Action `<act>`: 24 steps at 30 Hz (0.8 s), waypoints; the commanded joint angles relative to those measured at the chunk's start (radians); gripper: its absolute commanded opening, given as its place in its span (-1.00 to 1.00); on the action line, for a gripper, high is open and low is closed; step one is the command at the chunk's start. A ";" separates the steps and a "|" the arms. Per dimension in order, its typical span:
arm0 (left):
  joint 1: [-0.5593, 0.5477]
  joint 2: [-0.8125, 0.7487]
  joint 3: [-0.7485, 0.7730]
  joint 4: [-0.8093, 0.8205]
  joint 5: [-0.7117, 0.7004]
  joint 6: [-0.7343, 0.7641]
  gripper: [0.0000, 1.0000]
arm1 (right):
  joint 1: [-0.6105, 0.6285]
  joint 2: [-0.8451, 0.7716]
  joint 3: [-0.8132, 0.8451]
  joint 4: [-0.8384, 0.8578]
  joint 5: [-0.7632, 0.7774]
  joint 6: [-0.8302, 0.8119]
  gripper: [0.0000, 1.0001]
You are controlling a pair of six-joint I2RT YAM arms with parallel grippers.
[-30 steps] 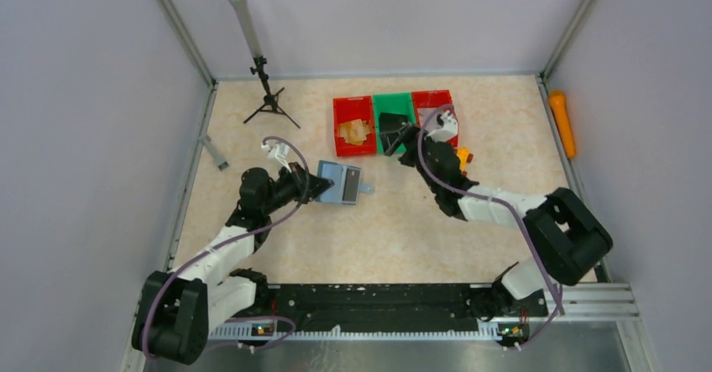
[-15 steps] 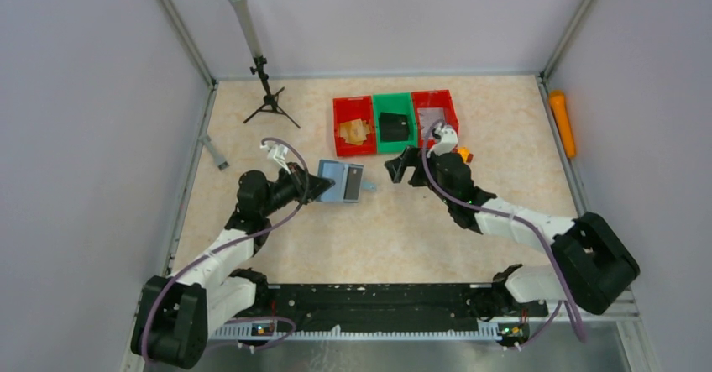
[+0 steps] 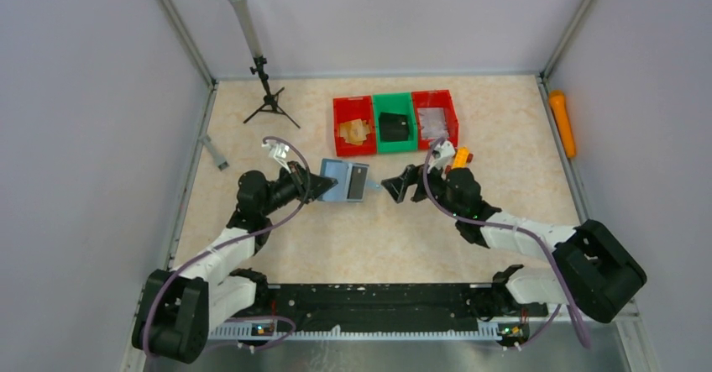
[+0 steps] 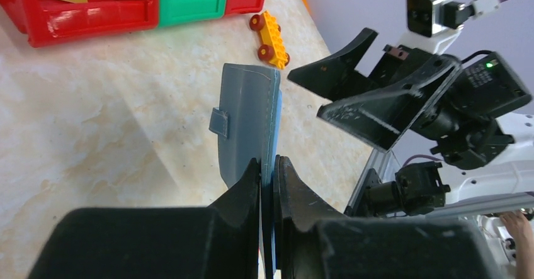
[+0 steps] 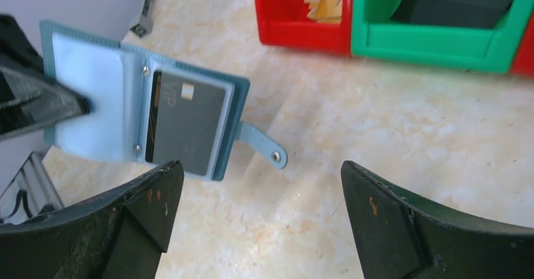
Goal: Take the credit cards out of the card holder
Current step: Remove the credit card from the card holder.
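The card holder (image 3: 334, 180) hangs open well above the table, and my left gripper (image 3: 315, 186) is shut on its left flap. Seen from the left wrist it stands edge-on (image 4: 249, 125), pinched between the fingertips of the left gripper (image 4: 269, 165). Its inside is light blue (image 5: 104, 99), and one grey credit card (image 5: 189, 128) sits in the right-hand clear pocket. The closure tab (image 5: 264, 148) sticks out to the right. My right gripper (image 3: 395, 186) is open just right of the holder and faces it, touching nothing; its wide-apart jaws (image 5: 261, 187) stand below the tab.
Three bins stand behind: a red bin (image 3: 337, 128) with tan pieces, a green bin (image 3: 378, 124) with a black object, and another red bin (image 3: 453, 120). A yellow toy car (image 4: 271, 36) lies nearby. A tripod (image 3: 267, 95), a grey piece (image 3: 214, 152) and an orange cylinder (image 3: 561, 123) lie at the edges.
My right arm has come away from the bins and down to the card holder's right side, still open. The left gripper has kept the holder almost still.
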 commanded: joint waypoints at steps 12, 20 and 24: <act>-0.011 0.037 -0.025 0.323 0.097 -0.131 -1.00 | 0.004 0.043 -0.123 0.402 -0.226 0.011 0.96; -0.061 0.077 -0.056 0.472 0.038 -0.187 -1.00 | 0.004 0.182 -0.129 0.616 -0.315 0.124 0.89; -0.083 0.068 -0.060 0.494 0.039 -0.178 -1.00 | 0.004 0.213 -0.130 0.664 -0.331 0.152 0.88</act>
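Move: The credit card sits in the opened card holder, which the left fingers grip by its far-left edge; it lies about 10 cm to the right hand's left, some 2 cm ahead and near its height. The holder's loose strap pokes out nearer, roughly 5 cm left and 2 cm ahead. The green box stands about 20 cm ahead, 2 cm right and 12 cm lower. From the left hand the card is some 6 cm right, level with it. The empty right hand, its fingers staying wide open, comes in on the card by going about 4 cm back and nearly as far left, dipping a centimetre at first and rising again, while it turns some 15 degrees counter-clockwise and rolls its left side up. The left hand keeps its pinch on the card holder and brings it to meet the right hand, lifting it about 3 cm and carrying it some 2 cm right and as much back, its right side rolling up by roughly 10 degrees. ##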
